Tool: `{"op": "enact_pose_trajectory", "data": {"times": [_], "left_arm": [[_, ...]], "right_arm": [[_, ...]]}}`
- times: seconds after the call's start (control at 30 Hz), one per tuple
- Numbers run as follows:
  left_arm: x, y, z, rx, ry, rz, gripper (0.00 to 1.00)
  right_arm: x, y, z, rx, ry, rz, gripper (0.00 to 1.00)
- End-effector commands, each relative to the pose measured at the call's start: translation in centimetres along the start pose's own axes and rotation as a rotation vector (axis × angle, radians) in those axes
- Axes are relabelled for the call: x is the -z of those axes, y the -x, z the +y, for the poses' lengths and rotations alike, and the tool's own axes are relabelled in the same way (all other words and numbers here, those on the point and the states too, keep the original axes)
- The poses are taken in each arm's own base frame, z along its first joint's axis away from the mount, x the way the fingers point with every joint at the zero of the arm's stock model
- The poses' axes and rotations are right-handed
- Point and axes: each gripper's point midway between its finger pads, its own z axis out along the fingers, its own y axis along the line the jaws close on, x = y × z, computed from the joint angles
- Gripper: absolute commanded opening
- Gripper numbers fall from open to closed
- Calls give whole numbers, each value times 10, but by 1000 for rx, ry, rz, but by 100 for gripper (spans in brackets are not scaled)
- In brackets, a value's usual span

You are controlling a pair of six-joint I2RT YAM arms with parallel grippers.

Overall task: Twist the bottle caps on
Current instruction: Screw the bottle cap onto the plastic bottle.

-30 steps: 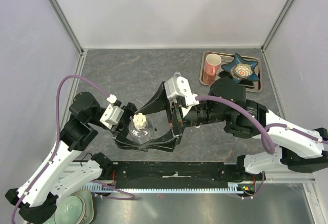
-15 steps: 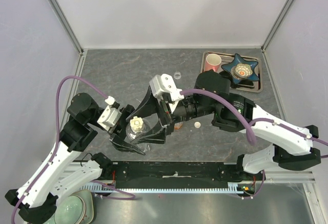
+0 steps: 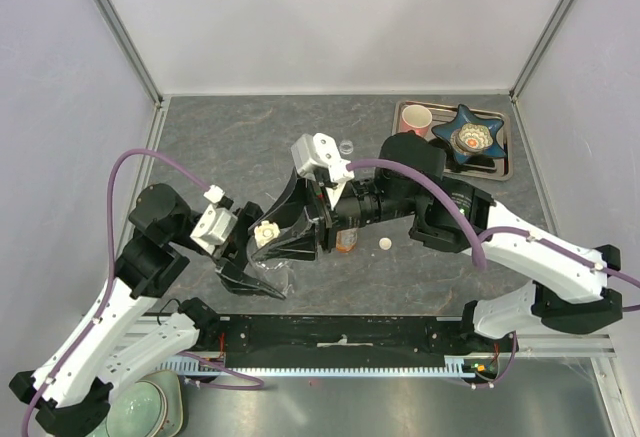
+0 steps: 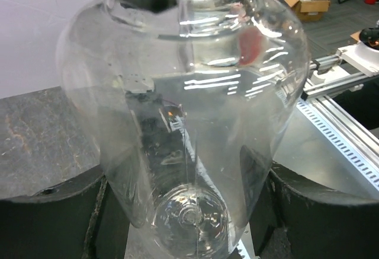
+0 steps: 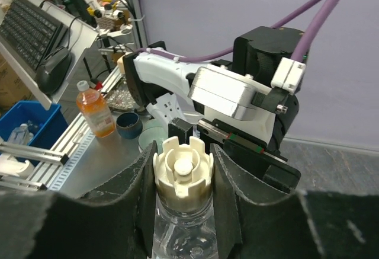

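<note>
My left gripper (image 3: 256,263) is shut on the body of a clear bottle (image 4: 189,111), which fills the left wrist view between the black fingers (image 4: 47,211). In the right wrist view a cream notched bottle cap (image 5: 183,165) sits on that bottle's neck (image 5: 183,220). My right gripper (image 5: 183,176) has its jaws pressed to both sides of the cap. From above, the cap (image 3: 265,234) shows between the two grippers. An orange bottle (image 3: 345,242) stands partly hidden under the right arm. A loose white cap (image 3: 385,244) lies next to it. A tiny clear bottle (image 3: 346,145) stands farther back.
A tray (image 3: 503,157) at the back right holds a pink mug (image 3: 415,120) and a blue star-shaped dish (image 3: 468,135). Grey walls close in the table on three sides. A pale green plate (image 3: 150,407) lies off the table at the near left.
The right arm has shifted slightly left over the held bottle, uncovering the loose white cap and the orange bottle. Its jaws have closed onto the cap. The left gripper kept its grip.
</note>
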Motion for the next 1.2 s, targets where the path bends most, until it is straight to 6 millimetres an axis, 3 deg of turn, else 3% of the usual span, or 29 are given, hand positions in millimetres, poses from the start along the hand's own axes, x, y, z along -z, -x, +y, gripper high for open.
{"op": "enact_pose_trajectory", "data": {"times": [0.0,0.07,0.13,0.23,0.27,0.33,0.37,0.43,0.47,0.6,0.67,0.73,0.83,0.87,0.93,0.97,1.0,1.07,1.13,1.17], "left_arm": [[2,8,24,-70,144,-23,5],[5,13,37,-121,218,-23,5],[13,17,61,-147,358,-17,5],[30,21,93,-192,559,-3,5],[35,22,99,-207,600,3,5],[49,23,116,-216,727,12,5],[55,23,121,-227,767,19,5],[70,22,133,-232,877,35,5],[76,23,137,-239,914,42,5],[97,17,149,-230,1046,70,5],[97,14,149,-223,1046,75,5],[95,12,148,-210,1037,70,5],[91,11,145,-203,1013,61,5],[90,11,144,-199,1005,59,5],[86,8,142,-190,985,58,5],[85,8,141,-186,979,54,5],[83,7,140,-184,964,51,5],[81,6,139,-168,956,40,5],[79,7,138,-164,944,34,5],[78,6,138,-151,940,30,5]], "right_arm": [[11,13,-23,-27,-169,-53,0],[16,-1,-49,-54,-317,-18,0],[25,-23,-83,-75,-506,39,0],[39,-52,-117,-101,-717,115,0],[56,-54,-136,-92,-863,116,0],[72,-67,-154,-98,-1023,140,0],[90,-69,-166,-86,-1151,142,0],[105,-76,-175,-75,-1290,164,0],[122,-78,-184,-43,-1435,174,0],[134,-73,-184,22,-1620,186,0],[122,-75,-183,45,-1611,208,2],[111,-65,-179,26,-1566,176,9],[89,-45,-168,-49,-1393,84,39],[92,-28,-158,-72,-1343,26,50],[85,-15,-147,-99,-1236,-42,61],[92,-3,-137,-105,-1193,-82,78],[93,11,-130,-108,-1152,-136,86],[90,31,-107,-96,-997,-183,98],[88,39,-95,-60,-916,-185,98],[85,46,-79,-42,-824,-189,98]]}}
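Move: My right fingers are closed around the cap, already on the mouth of the clear plastic bottle; the bottle's middle lies straight below them, roughly 10 cm. My left hand holds that bottle by its body, with the cap about 12 cm directly above. Counted from my right hand, the orange bottle stands some 22 cm ahead, 13 cm to the right and 37 cm below; the white cap on the table is some 21 cm ahead, 24 cm right and 43 cm down. I sweep both hands forward together about 17 cm, dipping some 5 cm, while I counter-turn them: my left swings the bottle some 55 degrees counter-clockwise and my right, gripping the cap, twists about 75 degrees clockwise to tighten it. Then I open my right fingers wide, let go of the cap, and back off rightward, backward and up; my left keeps its hold and rises slightly. ##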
